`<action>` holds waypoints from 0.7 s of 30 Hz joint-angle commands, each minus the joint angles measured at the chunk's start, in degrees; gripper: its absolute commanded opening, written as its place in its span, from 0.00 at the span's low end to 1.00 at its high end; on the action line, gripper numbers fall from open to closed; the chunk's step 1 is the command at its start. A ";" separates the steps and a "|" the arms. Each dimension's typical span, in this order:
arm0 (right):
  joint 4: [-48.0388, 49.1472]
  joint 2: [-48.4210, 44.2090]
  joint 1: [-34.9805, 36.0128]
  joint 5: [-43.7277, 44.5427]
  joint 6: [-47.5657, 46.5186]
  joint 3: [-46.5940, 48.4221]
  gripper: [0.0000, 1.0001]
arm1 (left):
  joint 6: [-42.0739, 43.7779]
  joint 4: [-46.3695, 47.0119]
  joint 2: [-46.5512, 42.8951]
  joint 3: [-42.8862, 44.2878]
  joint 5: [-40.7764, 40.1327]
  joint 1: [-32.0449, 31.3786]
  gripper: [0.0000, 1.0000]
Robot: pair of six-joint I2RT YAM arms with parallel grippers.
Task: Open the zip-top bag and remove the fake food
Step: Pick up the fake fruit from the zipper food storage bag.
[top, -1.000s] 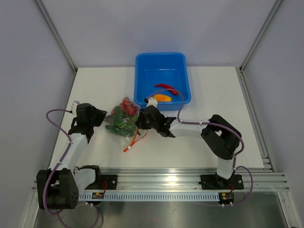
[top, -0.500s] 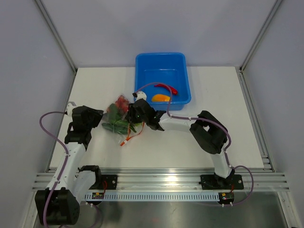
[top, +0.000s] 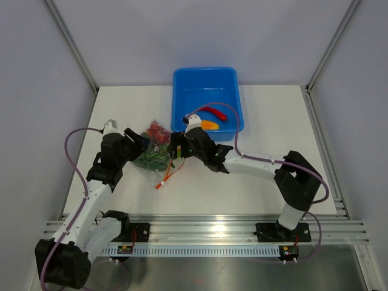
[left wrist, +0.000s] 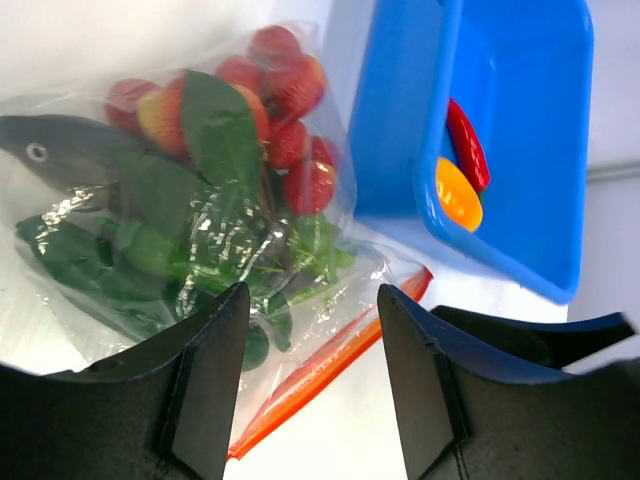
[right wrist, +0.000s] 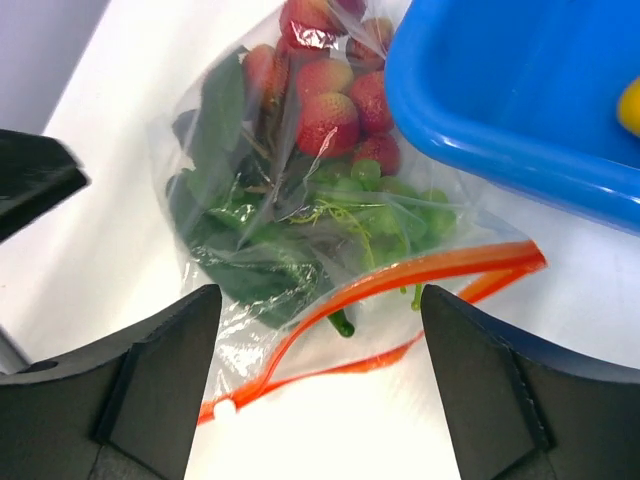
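The zip-top bag [top: 156,151] lies on the white table just left of the blue tub. Its orange-red zip strip [right wrist: 430,268] is parted, so the mouth gapes. Inside are fake food pieces: red and yellow balls [left wrist: 290,90], green vegetables [right wrist: 250,260] and a grey fish [left wrist: 60,145]. A red chili [top: 213,112] and an orange-yellow pepper [top: 209,125] lie in the tub. My left gripper [top: 142,138] is open at the bag's left side. My right gripper [top: 176,147] is open over the bag's mouth. Neither gripper holds anything.
The blue tub [top: 206,79] stands at the back centre, its near wall touching the bag's right edge. A loose end of the zip strip [top: 165,177] trails toward the front of the table. Both arms' cables arc above the table.
Both grippers have opened wider. The left gripper has swung in toward the bag's left side. The right wrist has moved up slightly.
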 commanded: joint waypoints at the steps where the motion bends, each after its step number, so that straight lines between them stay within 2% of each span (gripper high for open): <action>1: 3.72 -6.80 0.50 0.67 -3.11 -4.37 0.88 | 5.35 0.21 1.36 4.61 -2.21 -4.33 0.57; 5: 2.84 -10.32 0.50 -3.02 -9.70 -8.85 0.84 | 7.21 -3.39 4.36 7.78 -7.67 -8.74 0.57; 10: 4.87 -7.80 0.50 -5.14 -14.46 -11.41 0.69 | 5.90 -3.31 7.08 8.13 -11.54 -8.13 0.59; 15: 3.90 -3.92 0.58 -4.61 -17.09 -9.22 0.59 | 3.61 0.37 9.54 5.85 -4.88 -0.76 0.60; 21: 3.38 -0.23 1.02 -4.87 -18.85 -5.98 0.57 | 0.63 2.05 9.11 2.86 -6.70 4.78 0.60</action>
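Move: The zip-top bag's open mouth, its middle taken, lies almost straight below the right hand, about 12 cm down and 1 cm to its left. Inside the bag, the green grapes are some 7 cm ahead and 2 cm left of that hand, the cucumber roughly 4 ahead and 10 left, the strawberries about 14 ahead and 6 left. From the left hand the mouth is about 11 cm right, 1 cm back and 15 cm below. The bag's open mouth is what the right hand comes down to: after a short rise back and to the right, it drops about 8 cm from its peak, ending low on the near-right side of the orange zip. Its left side dips and the wrist turns some 10 degrees counter-clockwise while the wide-open fingers close partway on nothing. The empty left hand swings 3 cm right, then 6 cm back left, easing forward and down. ##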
